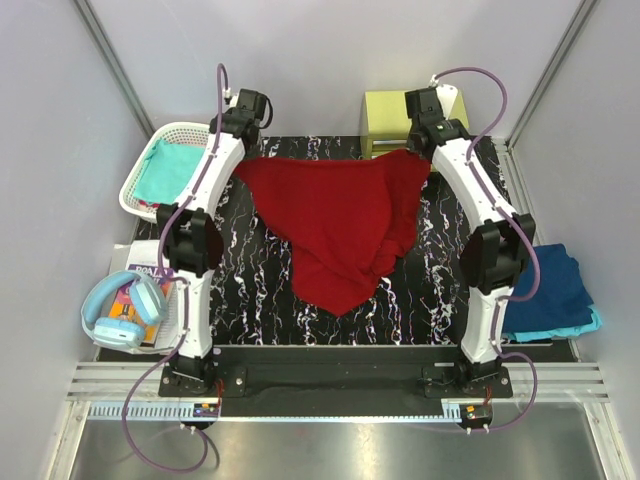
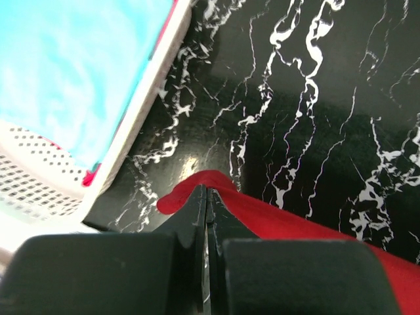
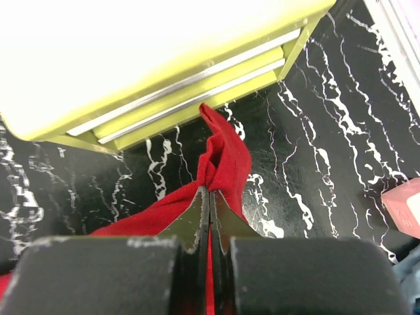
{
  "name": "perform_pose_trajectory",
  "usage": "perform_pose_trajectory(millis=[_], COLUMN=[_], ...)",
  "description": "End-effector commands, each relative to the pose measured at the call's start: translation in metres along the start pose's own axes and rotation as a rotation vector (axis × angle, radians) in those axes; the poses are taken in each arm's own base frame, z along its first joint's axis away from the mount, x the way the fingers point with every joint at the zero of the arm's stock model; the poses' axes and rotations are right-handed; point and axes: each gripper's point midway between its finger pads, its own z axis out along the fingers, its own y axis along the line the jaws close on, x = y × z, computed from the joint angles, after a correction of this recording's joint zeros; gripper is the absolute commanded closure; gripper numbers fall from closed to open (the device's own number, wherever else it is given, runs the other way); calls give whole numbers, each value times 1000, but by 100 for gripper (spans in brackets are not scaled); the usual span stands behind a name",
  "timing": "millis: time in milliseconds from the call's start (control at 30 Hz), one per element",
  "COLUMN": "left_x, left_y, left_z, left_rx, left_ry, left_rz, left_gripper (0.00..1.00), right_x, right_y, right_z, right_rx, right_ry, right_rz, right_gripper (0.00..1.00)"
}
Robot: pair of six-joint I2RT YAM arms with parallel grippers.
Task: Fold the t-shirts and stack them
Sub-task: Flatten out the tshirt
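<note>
The dark red t-shirt point(image 1: 340, 222) hangs spread between both grippers over the black marbled table, its lower part drooping to a point near the table's middle. My left gripper point(image 1: 243, 157) is shut on the shirt's left corner; in the left wrist view red cloth point(image 2: 275, 216) is pinched between the jaws point(image 2: 207, 191). My right gripper point(image 1: 424, 153) is shut on the right corner; red cloth point(image 3: 226, 157) bunches at its closed tips point(image 3: 209, 190). A teal shirt point(image 1: 168, 170) lies in the basket. Navy point(image 1: 550, 285) and light blue point(image 1: 560, 328) shirts lie stacked at the right.
A white lattice basket point(image 1: 137, 178) stands at the far left, seen close in the left wrist view point(image 2: 39, 177). A yellow-green box point(image 1: 385, 118) stands at the back, close behind the right gripper point(image 3: 144, 59). Headphones point(image 1: 122, 310) lie on a book at left. A pink block point(image 3: 403, 207) shows at right.
</note>
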Motion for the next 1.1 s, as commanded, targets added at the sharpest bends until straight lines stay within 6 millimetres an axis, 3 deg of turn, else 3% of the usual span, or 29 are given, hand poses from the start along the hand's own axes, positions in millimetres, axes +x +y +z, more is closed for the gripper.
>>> perform_pose_trajectory(millis=[0, 133, 200, 267, 333, 433, 467, 533, 633, 667, 733, 767, 800, 833, 867, 900, 933, 967, 1000, 1033, 1067], left_x=[5, 12, 10, 3, -9, -23, -26, -33, -34, -28, -9, -8, 17, 32, 40, 61, 76, 82, 102, 112, 118], left_y=[-8, -13, -13, -12, -8, -1, -4, -5, -9, -19, -36, -40, -43, -60, -69, -66, -79, -84, -78, -80, -79], left_z=[30, 45, 41, 34, 18, -10, -18, -41, -64, -72, -89, -104, -98, -111, -117, -120, -131, -134, -133, -135, -134], left_rx=[40, 53, 58, 63, 68, 77, 87, 102, 125, 140, 168, 187, 165, 192, 211, 194, 216, 231, 232, 246, 260], left_ry=[47, 78, 77, 60, 26, -19, -34, -67, -91, -92, -79, -100, -66, -72, -89, -80, -90, -109, -86, -73, -66], left_rz=[-30, -44, -51, -63, -83, -100, -99, -98, -84, -63, -6, -1, 47, 99, 118, 160, 209, 214, 237, 225, 208], left_gripper=[100, 100, 99, 91, 86, 77, 75, 72, 71, 71, 71, 71, 71, 71, 71, 71, 70, 69, 69, 68, 68], right_x=[4, 20, 20, 9, 1, -23, -22, -29, -23, -5, 5, 30, 44, 50, 82, 97, 103, 134, 145, 150, 171], right_y=[-4, 0, 3, 6, 6, 1, 2, 2, 6, 12, 16, 13, 19, 16, 13, 10, 3, -6, -12, -17, -26], right_z=[23, 38, 38, 31, 24, -2, -10, -29, -53, -57, -76, -74, -82, -91, -88, -90, -96, -93, -95, -101, -100], right_rx=[26, 24, 13, -9, -10, -15, -13, -29, -57, -69, -91, -76, -98, -114, -122, -125, -127, -119, -117, -119, -108], right_ry=[12, 52, 54, 39, 22, -34, -41, -67, -70, -44, -43, -2, 15, 24, 94, 121, 131, 197, 219, 224, 267], right_rz=[-4, -26, -30, -27, -17, 8, -6, -12, -35, -63, -88, -123, -141, -139, -156, -167, -161, -171, -170, -165, -167], right_gripper=[100, 100, 100, 97, 78, 63, 52, 48, 45, 45, 46, 46, 46, 47, 47, 47, 48, 48, 48, 48, 48])
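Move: Both grippers still hold the t-shirt's far corners, with bare table roughly 9 cm below the left hand and 13 cm below the right. The shirt's middle lies about 14 cm back and 20 cm right of the left hand, and some 14 cm back and 17 cm left of the right hand. The basket is level with the left hand, about 15 cm left; the yellow cabinet's middle stands about 11 cm straight ahead of the right hand. Lower both grippers together about 7 cm, easing barely forward, to set the t-shirt's far corners down, then open the fingers and let go. Lift clear and draw both back over the shirt some 14 cm, swinging the left hand rightwards as far again and the right hand about 5 cm left, both sinking again at the end. ##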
